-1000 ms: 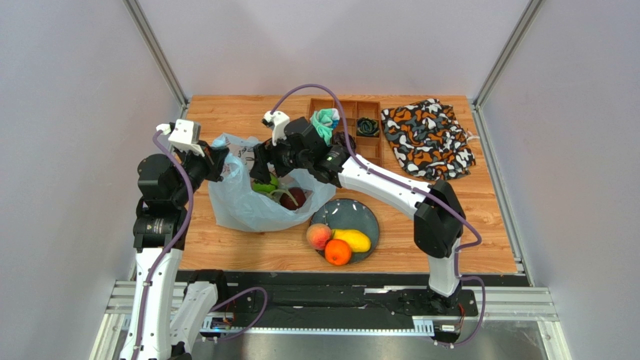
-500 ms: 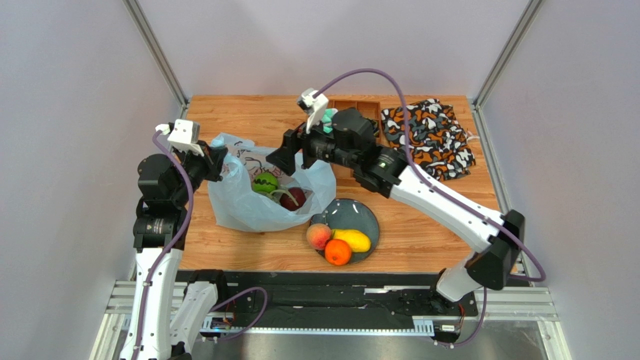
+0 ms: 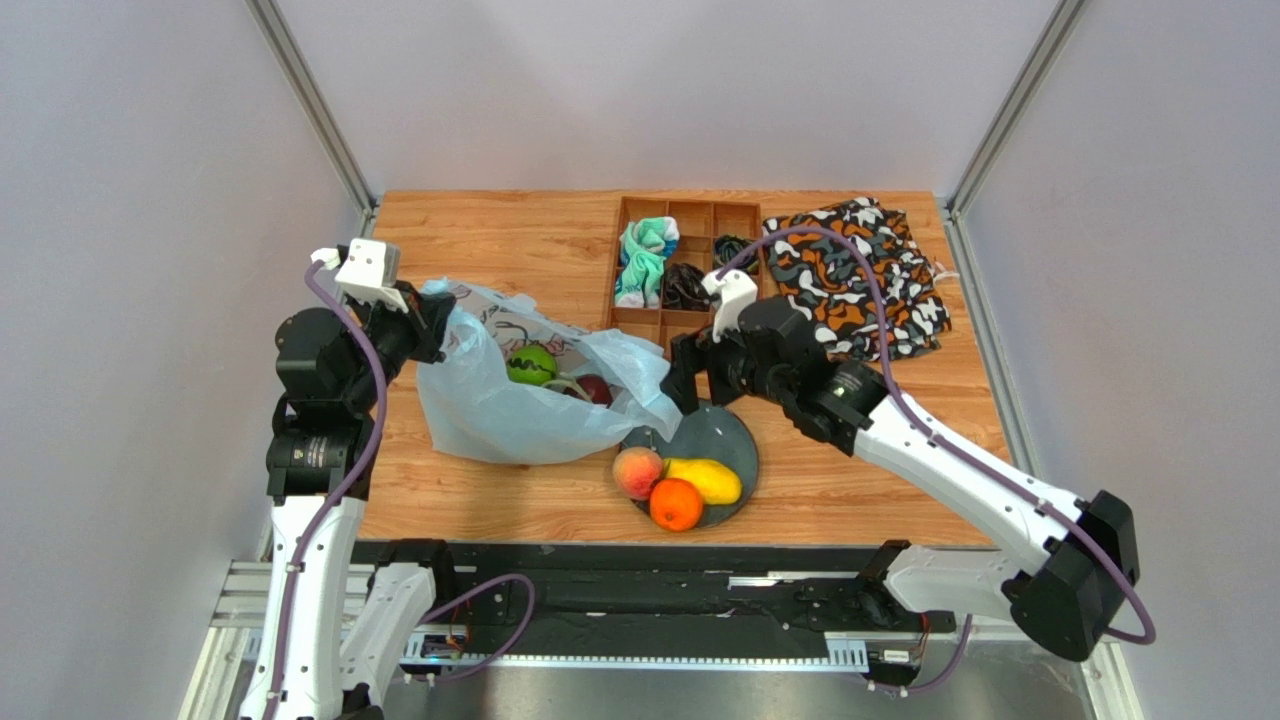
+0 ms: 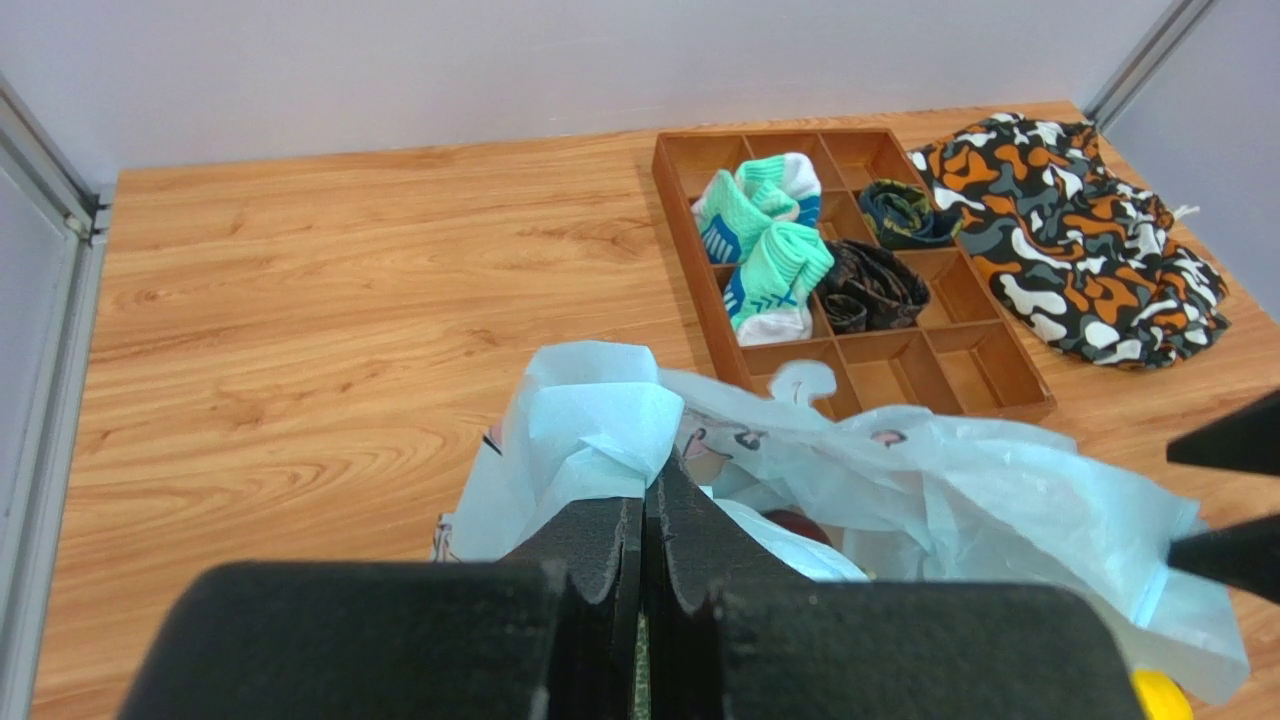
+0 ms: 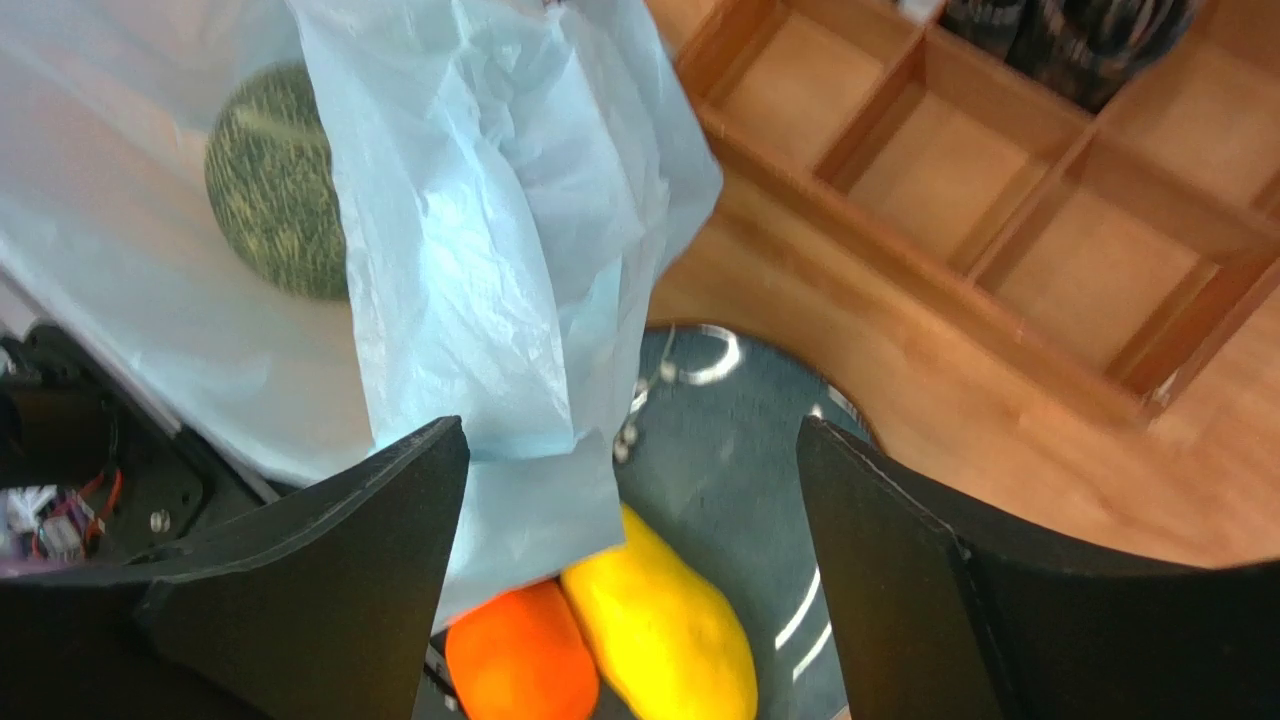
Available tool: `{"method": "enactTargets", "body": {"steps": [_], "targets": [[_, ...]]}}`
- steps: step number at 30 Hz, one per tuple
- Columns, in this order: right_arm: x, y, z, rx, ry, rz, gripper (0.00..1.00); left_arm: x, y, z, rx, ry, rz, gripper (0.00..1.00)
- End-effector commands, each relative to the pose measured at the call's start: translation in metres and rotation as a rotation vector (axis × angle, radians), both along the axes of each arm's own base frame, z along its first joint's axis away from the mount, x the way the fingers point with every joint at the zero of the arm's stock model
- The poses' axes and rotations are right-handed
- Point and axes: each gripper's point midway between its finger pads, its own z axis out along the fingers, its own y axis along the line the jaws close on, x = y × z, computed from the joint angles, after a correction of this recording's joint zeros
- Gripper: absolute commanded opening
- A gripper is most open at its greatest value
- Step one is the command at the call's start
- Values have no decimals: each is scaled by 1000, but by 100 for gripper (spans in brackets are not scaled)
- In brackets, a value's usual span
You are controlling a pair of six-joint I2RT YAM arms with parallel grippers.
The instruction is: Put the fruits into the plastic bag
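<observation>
The pale blue plastic bag (image 3: 504, 413) lies left of centre with its mouth facing right. My left gripper (image 3: 437, 321) is shut on the bag's upper edge (image 4: 601, 428) and holds it up. Inside the bag sit a green netted melon (image 3: 529, 365) and a dark red fruit (image 3: 597, 389). A peach (image 3: 639, 473), a yellow mango (image 3: 706, 480) and an orange (image 3: 676, 506) rest on the dark plate (image 3: 729, 435). My right gripper (image 3: 684, 383) hovers open over the plate's far left rim, holding nothing. In the right wrist view the mango (image 5: 661, 630) and orange (image 5: 511, 660) lie below its fingers.
A wooden divided tray (image 3: 684, 270) with rolled socks stands behind the plate. An orange, black and white patterned cloth (image 3: 857, 278) lies at the back right. The bag's loose flap (image 5: 496, 300) overhangs the plate's left side.
My right gripper has drawn out of the bag's mouth and swung right and nearer, to above the plate. The green melon stays in the bag. The left arm has not moved.
</observation>
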Motion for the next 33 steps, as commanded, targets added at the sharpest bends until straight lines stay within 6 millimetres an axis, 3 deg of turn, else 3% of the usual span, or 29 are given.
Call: {"method": "enactTargets", "body": {"steps": [1,2,4,5,7,10,14,20,33], "targets": [[-30,-6,-3,60,30,55,85,0,-3,6,-16,-15,-8,0],[-42,-5,-16,65,70,93,84,0,-3,7,-14,-19,-8,0],[-51,-4,-10,135,61,102,84,0,-3,7,-16,-17,-8,0],[-56,-7,-22,138,78,103,84,0,-2,7,-16,-18,-5,0],[-59,-10,-9,195,43,90,84,0,-2,7,-16,-17,-5,0],[-64,-14,-13,182,29,109,85,0,-3,7,-17,-19,-11,0],[-76,-17,-47,91,100,119,85,0,-3,8,-16,-21,-11,0],[-110,2,-88,-50,153,220,84,0,-3,7,-17,-18,-8,0],[-127,9,-119,-203,153,305,84,-1,-2,8,-16,-20,-7,0]]}}
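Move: The orange lies some 13 cm back from the right hand, about 2 cm to its left and 17 cm below. The yellow mango is about 4 cm farther out and 4 cm to the right of the orange; the peach is some 4 cm farther out and 6 cm to the left of it. From the left hand, the orange is roughly 16 cm back, 29 cm to the right and 30 cm down. Right hand draws back 13 cm and sinks 12 cm towards the orange, fingers open; left keeps pinching the bag. ##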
